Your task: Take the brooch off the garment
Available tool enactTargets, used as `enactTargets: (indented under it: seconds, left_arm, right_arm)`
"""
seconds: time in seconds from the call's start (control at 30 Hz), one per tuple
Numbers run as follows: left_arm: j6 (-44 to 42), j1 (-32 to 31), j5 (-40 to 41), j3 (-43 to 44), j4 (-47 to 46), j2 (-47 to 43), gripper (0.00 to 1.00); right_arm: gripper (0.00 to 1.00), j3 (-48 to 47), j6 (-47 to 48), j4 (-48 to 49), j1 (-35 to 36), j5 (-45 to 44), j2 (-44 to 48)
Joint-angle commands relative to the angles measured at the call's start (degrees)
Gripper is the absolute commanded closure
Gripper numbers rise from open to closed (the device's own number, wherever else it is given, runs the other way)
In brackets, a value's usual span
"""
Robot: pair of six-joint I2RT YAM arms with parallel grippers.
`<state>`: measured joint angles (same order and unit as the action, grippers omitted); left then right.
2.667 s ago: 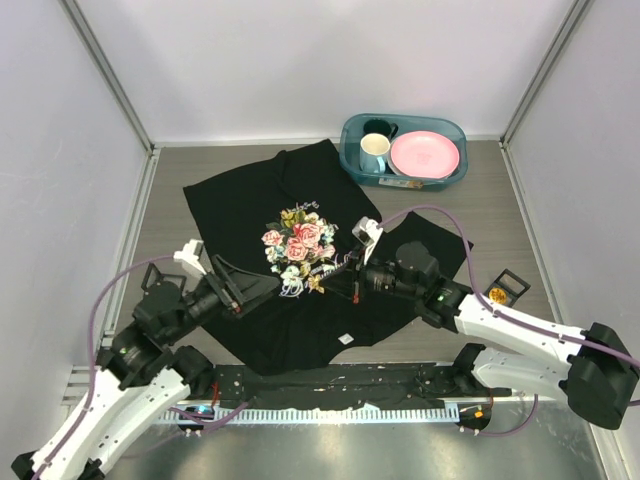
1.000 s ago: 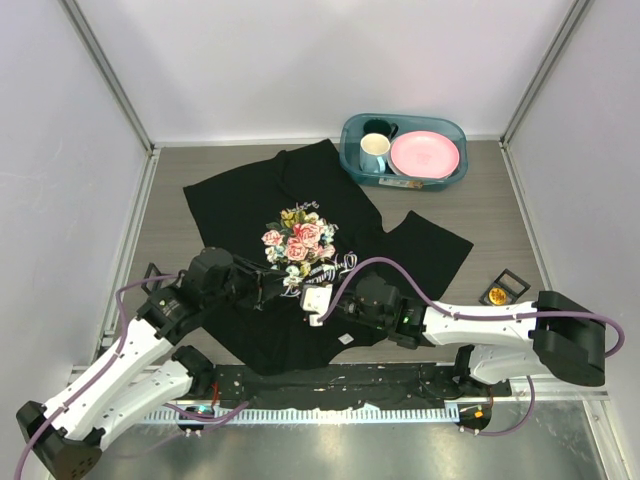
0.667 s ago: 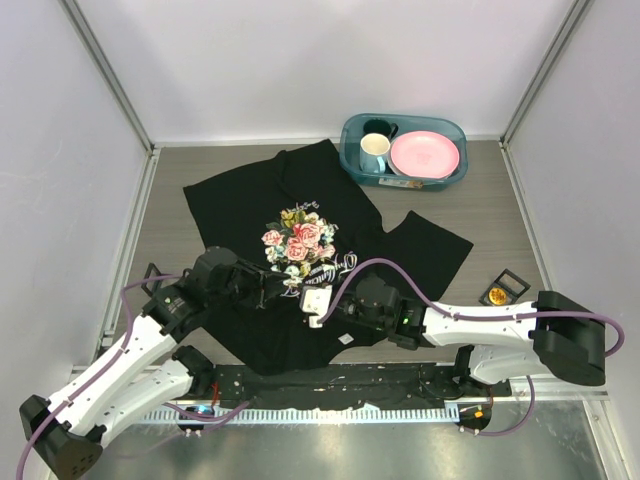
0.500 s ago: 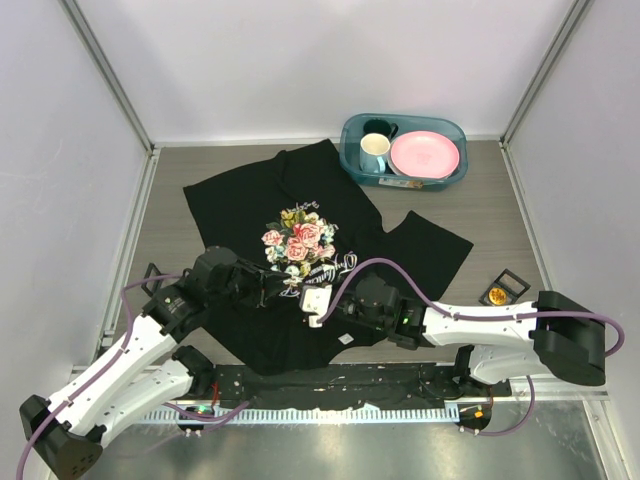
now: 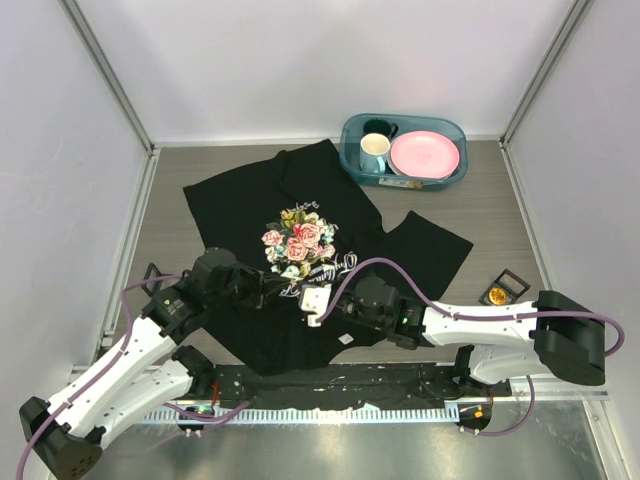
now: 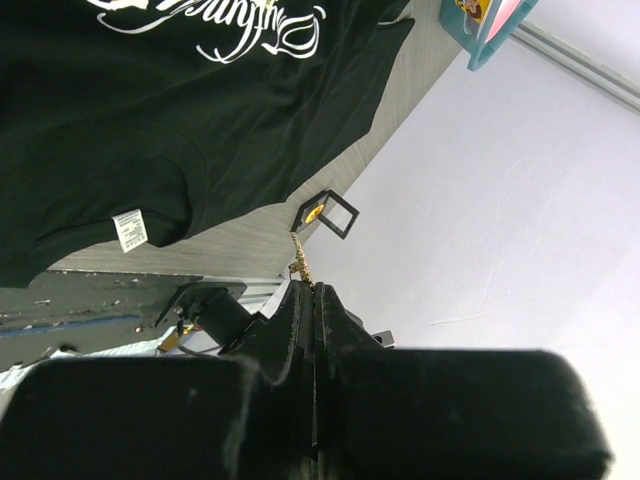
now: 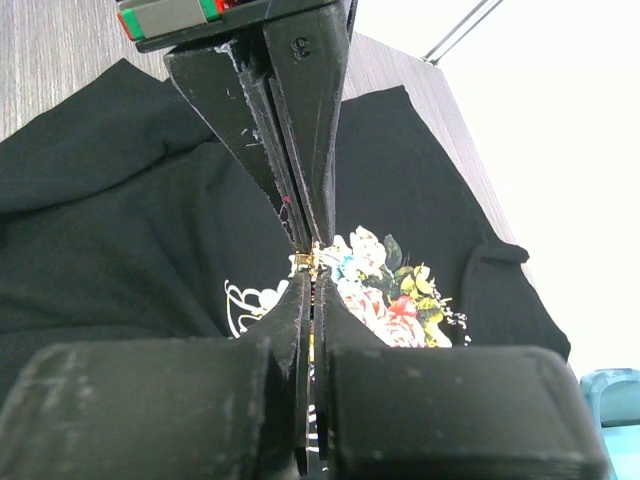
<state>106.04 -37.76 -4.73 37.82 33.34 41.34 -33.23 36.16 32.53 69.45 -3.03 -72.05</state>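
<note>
The garment (image 5: 250, 200) is a black T-shirt with a pink-rose print, lying spread on the table. Over the lower edge of the print my left gripper (image 5: 297, 291) and right gripper (image 5: 307, 295) meet tip to tip. In the right wrist view a tiny gold-coloured piece, the brooch (image 7: 304, 261), sits pinched at the tips of my shut right gripper (image 7: 308, 272), with the left fingers (image 7: 300, 190) pressed on it from above. In the left wrist view the brooch (image 6: 298, 262) pokes out past my shut left gripper (image 6: 313, 287). Whether it still hangs on the cloth (image 7: 120, 220) I cannot tell.
A teal tub (image 5: 350, 140) with mugs and a pink plate (image 5: 425, 155) stands at the back right. A small black square box holding a round orange-yellow thing (image 5: 497, 293) lies at the right. A white label (image 5: 344, 338) shows on the shirt's neckline. Walls enclose three sides.
My left gripper's jaws have shut onto the gold piece that the right gripper was holding. Earlier, both arms came together from either side of the print.
</note>
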Motion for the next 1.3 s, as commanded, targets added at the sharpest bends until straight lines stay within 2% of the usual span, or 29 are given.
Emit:
enactTargets:
  seconds: [0.0,0.07,0.1,0.17,0.2,0.37,0.43,0.53,0.6,0.8,0.93,1.0,1.03,1.1,1.27]
  left_arm:
    - [-0.66,-0.04,1.04,-0.3,-1.88,-1.35,1.0]
    - [-1.62,-0.04,2.79,-0.12,-1.18,-2.05,1.0]
    - [-2.06,-0.04,3.49,0.32,-0.83,-2.32,1.0]
    - [-3.29,-0.04,6.73,0.41,-0.3,-3.02,1.0]
    - [-3.64,-0.04,7.97,0.06,-0.56,-3.28,1.0]
    - [-5.31,-0.04,17.53,-2.31,-3.1,-4.16,1.0]
    - [-6.89,-0.04,21.15,-3.28,-5.11,-4.08,1.0]
    - [-10.75,0.75,28.1,-3.89,-5.3,-3.55,1.0]
    - [-15.82,3.47,31.43,-5.21,-6.09,-4.77,1.0]
    - [-27.63,15.85,32.51,-9.25,-8.64,-9.35,1.0]
    - [-35.35,29.45,23.22,-10.58,-10.05,-8.04,1.0]
    - [-37.47,33.52,20.57,-11.63,-12.58,-8.21,1.0]
    - [-39.05,37.28,17.07,-12.24,-13.73,-8.56,1.0]
    - [-39.94,43.43,15.2,-13.13,-13.49,-8.38,1.0]
    - [-44.51,54.0,6.87,-14.79,-13.65,-8.91,1.0]
  right_arm:
    - [0.99,-2.8,-0.47,2.89,0.77,-1.1,-0.02]
    - [0.93,-3.15,-1.79,2.89,0.77,-3.37,0.16]
    - [0.82,-3.33,-3.28,2.89,0.69,-4.08,0.42]
    - [0.7,-2.63,-5.04,3.67,0.77,-6.71,1.55]
    - [0.6,-1.93,-6.09,4.02,0.77,-8.12,2.17]
    - [0.38,0.97,-17.68,2.36,0.77,-16.38,9.36]
    - [0.35,3.08,-23.29,0.35,0.6,-19.64,12.53]
    - [0.33,5.63,-27.62,-3.34,0.42,-19.21,18.34]
    - [0.33,6.86,-30.62,-5.02,0.34,-17.64,21.41]
    - [0.33,9.15,-33.17,-7.66,0.33,-14.55,24.33]
    - [0.34,9.5,-34.84,-7.49,0.33,-11.31,24.33]
    - [0.34,10.38,-35.28,-6.09,0.33,-10.25,24.33]
    - [0.34,10.56,-35.72,-5.82,0.33,-9.98,24.33]
    - [0.34,10.73,-36.07,-5.81,0.33,-9.1,24.33]
    - [0.34,11.34,-38.18,-5.82,0.33,-6.82,25.99]
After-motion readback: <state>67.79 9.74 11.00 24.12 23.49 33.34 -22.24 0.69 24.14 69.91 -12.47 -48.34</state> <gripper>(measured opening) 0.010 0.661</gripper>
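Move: The left gripper already has the brooch pinched and is bound for the open empty box, some 33 cm to its left, 6 cm ahead and 18 cm below. The shirt's left sleeve lies about 22 cm left of the left gripper and 2 cm ahead, and the flower print straight ahead about 17 cm, both at table height. From the right gripper, also still shut on the brooch, the box lies about 35 cm left, 7 cm ahead, 18 cm below. Open the right gripper wide to let go of the brooch and draw it off to the right, rising first and then sinking again, its fingers tipping down. Keep the left gripper shut on the brooch and swing it about 25 cm left towards the empty box, also forward and down some 7 cm each, turning counter-clockwise about 35 degrees while its left side rolls up. ##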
